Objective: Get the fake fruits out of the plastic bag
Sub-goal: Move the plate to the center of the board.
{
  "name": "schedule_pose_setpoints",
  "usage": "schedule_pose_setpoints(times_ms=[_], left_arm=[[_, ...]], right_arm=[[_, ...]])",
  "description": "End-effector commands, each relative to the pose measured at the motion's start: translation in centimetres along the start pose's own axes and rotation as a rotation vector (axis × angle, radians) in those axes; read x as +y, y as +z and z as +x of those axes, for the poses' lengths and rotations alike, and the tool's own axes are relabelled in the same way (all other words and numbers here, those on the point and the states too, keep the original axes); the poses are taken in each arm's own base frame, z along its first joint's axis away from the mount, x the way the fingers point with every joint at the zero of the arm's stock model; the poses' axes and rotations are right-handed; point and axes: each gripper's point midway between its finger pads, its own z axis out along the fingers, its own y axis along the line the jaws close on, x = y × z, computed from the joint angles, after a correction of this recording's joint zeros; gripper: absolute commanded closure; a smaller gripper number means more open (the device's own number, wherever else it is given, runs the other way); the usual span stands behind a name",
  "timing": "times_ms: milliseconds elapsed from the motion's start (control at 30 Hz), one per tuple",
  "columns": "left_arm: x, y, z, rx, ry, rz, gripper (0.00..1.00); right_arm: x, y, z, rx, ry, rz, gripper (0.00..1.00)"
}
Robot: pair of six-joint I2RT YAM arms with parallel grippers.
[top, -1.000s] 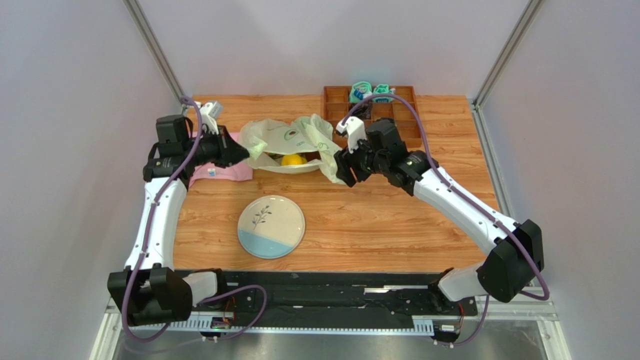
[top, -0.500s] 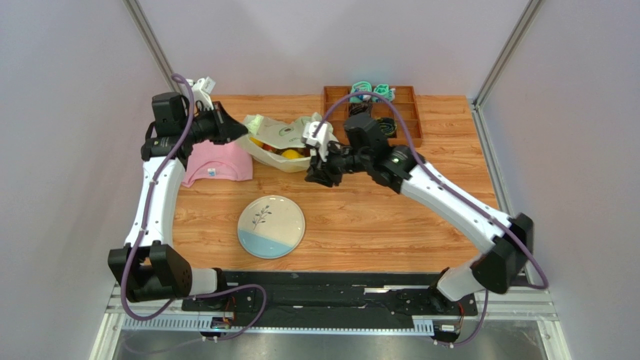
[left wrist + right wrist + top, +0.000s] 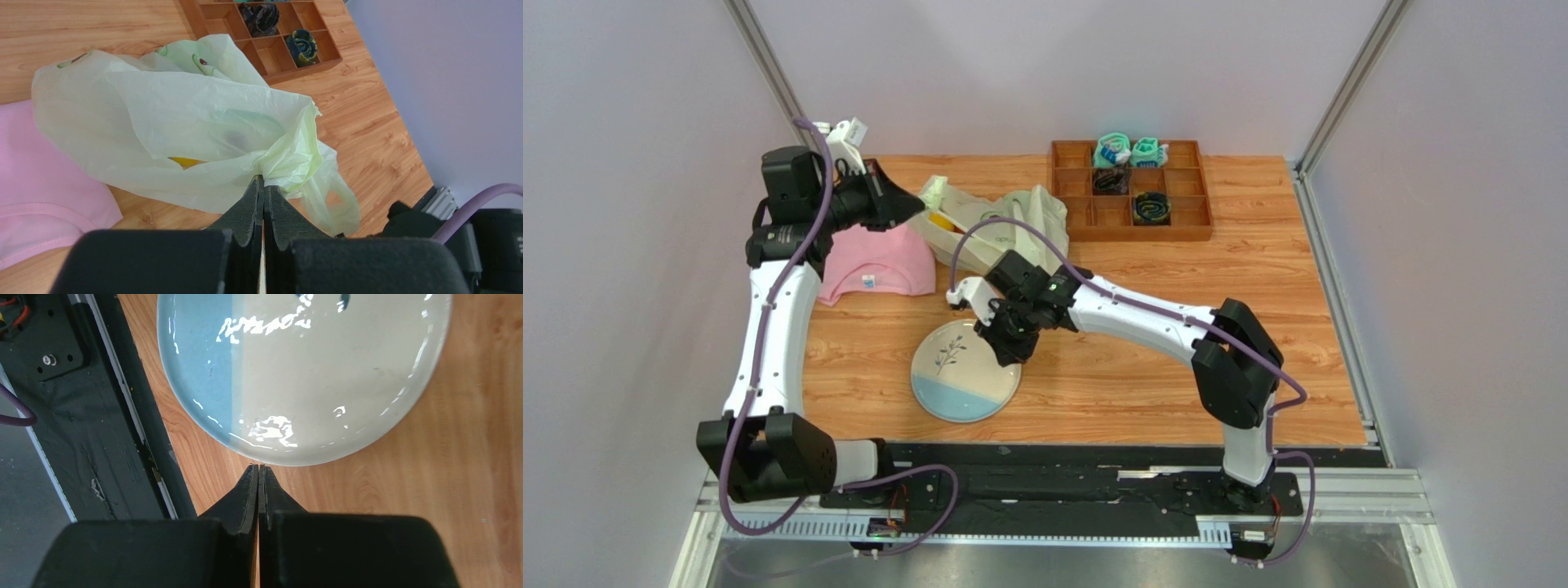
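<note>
The pale yellow-green plastic bag (image 3: pixel 995 233) lies crumpled at the back of the table, one end lifted. My left gripper (image 3: pixel 264 179) is shut on a bunched fold of the bag (image 3: pixel 184 116) near a loop handle. One yellow fake fruit (image 3: pixel 186 162) shows through the bag's opening; the other fruits are hidden inside. My right gripper (image 3: pixel 1008 347) hangs over the right rim of the plate (image 3: pixel 959 374), away from the bag. In the right wrist view this gripper (image 3: pixel 258 468) is shut with nothing between its fingers, its tips at the edge of the plate (image 3: pixel 307 373).
A pink folded cloth (image 3: pixel 879 263) lies left of the bag, under my left arm. A brown wooden tray (image 3: pixel 1130 196) with teal and black small items stands at the back right. The black base rail (image 3: pixel 92 416) runs along the near table edge.
My right arm has swung away from the bag, forward and left to the plate, and its jaws have closed empty. My left gripper has pulled its end of the bag up and back.
</note>
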Motion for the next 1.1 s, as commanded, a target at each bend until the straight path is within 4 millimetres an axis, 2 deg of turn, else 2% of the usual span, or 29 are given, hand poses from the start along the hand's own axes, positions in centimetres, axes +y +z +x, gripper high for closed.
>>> schedule_pose_setpoints(times_ms=[0,33,133,200,300,433,500,600,667,700,800,867,900,967,1000,1033,1067], left_arm=[[-1.7,-1.5,-0.3,-0.045,0.028,0.013,1.0],[-2.0,-1.8,-0.3,-0.05,0.034,0.016,1.0],[-2.2,-2.3,0.0,-0.059,0.039,0.009,1.0],[-2.3,-2.5,0.0,-0.063,0.042,0.002,1.0],[-2.6,-2.9,-0.2,-0.068,0.066,0.0,1.0],[-2.8,-3.1,-0.2,-0.07,0.062,0.001,1.0],[-3.0,-3.2,-0.4,-0.076,0.069,0.005,1.0],[-3.2,-3.6,-0.4,-0.081,0.078,0.0,1.0],[-3.3,-3.7,-0.3,-0.078,0.081,-0.003,1.0],[-3.2,-3.7,-0.2,-0.077,0.08,-0.005,1.0],[-3.1,-3.6,0.1,-0.068,0.069,0.001,1.0],[-3.0,-3.4,0.2,-0.063,0.06,0.003,1.0],[-3.0,-3.4,0.2,-0.063,0.054,0.004,1.0],[-2.8,-3.2,0.3,-0.059,0.048,0.006,1.0],[-2.8,-3.1,0.3,-0.059,0.04,0.006,1.0],[-2.8,-3.0,0.3,-0.056,0.035,0.008,1.0],[-2.9,-3.0,0.5,-0.051,0.032,0.015,1.0]], right_arm=[[1.1,1.1,0.9,0.003,0.044,0.087,1.0],[1.1,1.9,1.6,0.024,0.055,0.1,1.0],[0.9,3.3,1.6,0.024,0.095,0.143,1.0],[0.7,3.6,0.6,-0.014,0.155,0.176,1.0],[0.7,4.5,-0.2,-0.03,0.153,0.194,1.0],[0.9,6.5,1.2,0.015,0.141,0.222,1.0],[0.3,7.6,2.8,0.054,0.148,0.272,1.0],[-1.5,7.9,3.9,0.073,0.187,0.374,1.0],[-2.8,7.6,4.5,0.074,0.22,0.435,1.0],[-3.7,7.4,5.6,0.092,0.241,0.466,1.0],[-5.7,5.5,7.2,0.102,0.28,0.546,1.0],[-6.6,4.2,9.8,0.141,0.3,0.57,1.0],[-7.7,3.3,11.1,0.16,0.328,0.593,1.0],[-8.7,1.4,14.8,0.213,0.371,0.617,1.0],[-8.9,0.7,16.0,0.232,0.381,0.622,1.0],[-8.6,0.0,19.1,0.287,0.397,0.629,1.0],[-9.2,-1.5,19.1,0.254,0.434,0.645,1.0]])
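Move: The plate lies low beside the right hand: its middle is about 7 cm to that hand's left, 2 cm ahead and 9 cm below. The plastic bag's middle is roughly 25 cm ahead, 3 cm to the left, about at that hand's height. The pink cloth lies some 23 cm ahead, 25 cm left and 9 cm lower. From the left hand, still holding the bag, the plate is about 14 cm back, 6 cm right and 30 cm down. The plate's right part takes the right hand's shut fingertips, which sink about 8 cm, backing slightly at first, touch down just inside the right rim, then drag rightwards and somewhat forward, the hand turning some 30 degrees clockwise. The left hand keeps its pinch on the bag and eases about 3 cm back and slightly up. ##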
